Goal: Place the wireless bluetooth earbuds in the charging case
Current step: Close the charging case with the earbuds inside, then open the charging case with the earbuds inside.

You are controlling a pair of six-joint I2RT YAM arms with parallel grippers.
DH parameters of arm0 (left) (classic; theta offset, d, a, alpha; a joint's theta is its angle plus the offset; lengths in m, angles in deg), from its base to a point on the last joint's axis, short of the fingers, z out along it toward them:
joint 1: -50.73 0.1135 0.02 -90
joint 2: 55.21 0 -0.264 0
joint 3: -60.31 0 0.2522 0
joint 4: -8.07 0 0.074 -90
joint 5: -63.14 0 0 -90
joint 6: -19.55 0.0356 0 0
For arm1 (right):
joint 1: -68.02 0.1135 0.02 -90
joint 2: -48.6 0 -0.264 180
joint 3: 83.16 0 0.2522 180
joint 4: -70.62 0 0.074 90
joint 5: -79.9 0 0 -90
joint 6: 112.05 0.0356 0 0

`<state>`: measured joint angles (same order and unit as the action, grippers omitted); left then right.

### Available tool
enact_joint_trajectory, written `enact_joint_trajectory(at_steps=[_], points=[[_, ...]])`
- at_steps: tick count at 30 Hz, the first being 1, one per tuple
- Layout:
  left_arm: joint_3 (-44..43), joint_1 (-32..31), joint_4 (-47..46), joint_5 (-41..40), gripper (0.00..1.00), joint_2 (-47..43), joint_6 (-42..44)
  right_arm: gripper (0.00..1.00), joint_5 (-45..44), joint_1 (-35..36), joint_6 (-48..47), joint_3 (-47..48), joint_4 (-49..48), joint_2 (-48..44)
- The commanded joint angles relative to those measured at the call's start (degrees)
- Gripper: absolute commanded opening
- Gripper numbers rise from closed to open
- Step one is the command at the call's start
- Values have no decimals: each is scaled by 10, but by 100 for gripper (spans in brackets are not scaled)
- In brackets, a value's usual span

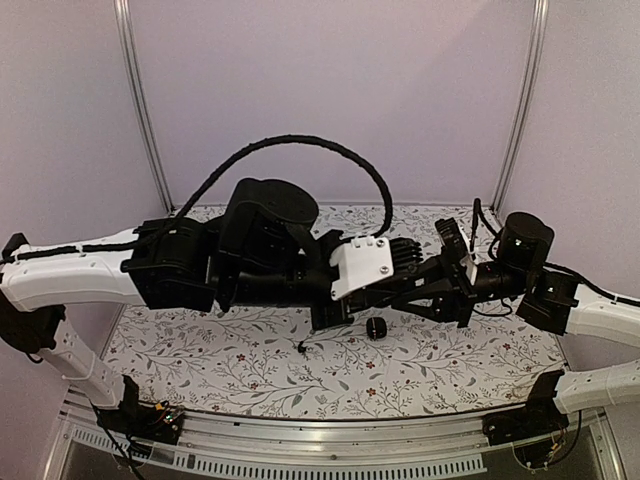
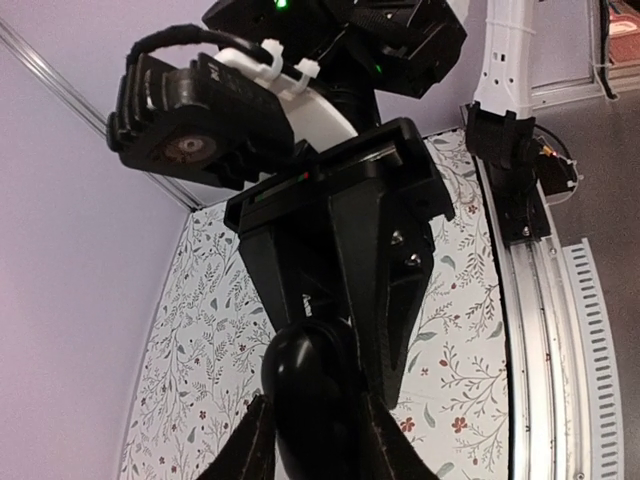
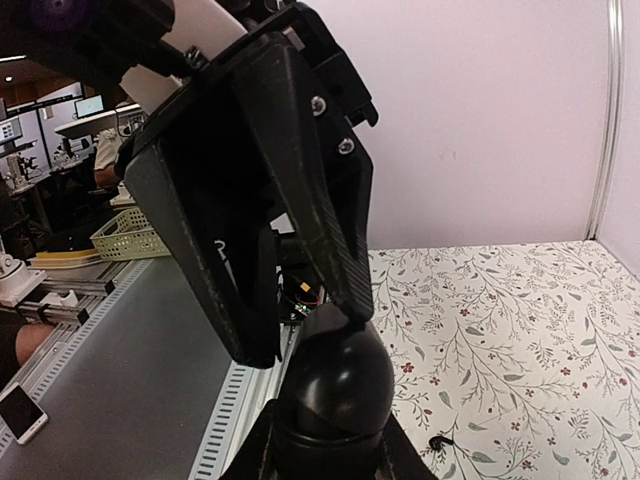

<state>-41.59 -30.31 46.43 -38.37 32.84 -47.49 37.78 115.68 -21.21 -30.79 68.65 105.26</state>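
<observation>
The charging case point(image 2: 305, 370) is a glossy black pebble held in the air by my right gripper. My left gripper point(image 2: 312, 412) is part open and not holding it. My right gripper point(image 3: 330, 442) grips its lower half; a lid seam shows across the case point(image 3: 335, 385). From above, the left gripper's fingers point(image 3: 300, 200) reach down and one tip touches the case's top. In the top view the two grippers meet over the table's middle and the case is lost among black fingers. One tiny black earbud point(image 3: 437, 441) lies on the cloth, and it shows in the top view too, earbud point(image 1: 302, 347).
A floral cloth point(image 1: 230, 360) covers the table. A small black ribbed object point(image 1: 375, 328) sits just below the joined grippers. Metal rails point(image 1: 300, 440) run along the near edge. Lilac walls with upright metal posts point(image 1: 140, 100) close the back and sides.
</observation>
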Motion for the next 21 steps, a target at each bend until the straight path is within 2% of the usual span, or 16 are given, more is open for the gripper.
enact_joint_trajectory(at_steps=[1, 4, 10, 13, 16, 21], points=[[17, -7, -22, 34, 29, -48, 5, 9, -9, -1, -2, -3, -35, -17], [35, 2, -41, 76, 35, -84, -3, 9, -6, -1, -25, -7, -34, -21], [83, 36, -60, 136, 71, -126, -24, 9, -1, -1, -30, -6, -34, -25], [101, 37, -71, 117, 82, -126, -19, 9, -8, -1, -22, -5, -36, -24], [103, 35, -76, 82, 87, -114, -11, 10, -14, -1, -1, -4, -47, -22], [93, 25, -81, 32, 88, -86, 14, 10, -19, -1, 38, -5, -63, -15]])
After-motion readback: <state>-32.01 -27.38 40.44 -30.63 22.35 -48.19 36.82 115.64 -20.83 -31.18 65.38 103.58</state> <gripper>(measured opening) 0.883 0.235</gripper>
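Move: Just off the left fingertips, the charging case lies about 2 cm to the right of the left hand point and 1 cm below it. It is already gripped by the right fingers, its middle some 2 cm to the left of the right hand point. From the left hand, a small square box stands on the table about 14 cm ahead, level sideways and 31 cm down; a small black piece lies about 9 cm ahead, 19 cm left and 32 cm down. Letting go of the charging case, the left hand lifts up and to its left by about 7 cm, drawing slightly back, fingers spreading wide and tipping up some 10 degrees. It then turns back, sinking about 3 cm with a little forward and right, still open. The right hand keeps its pinch on the case and rises about 1.5 cm. ##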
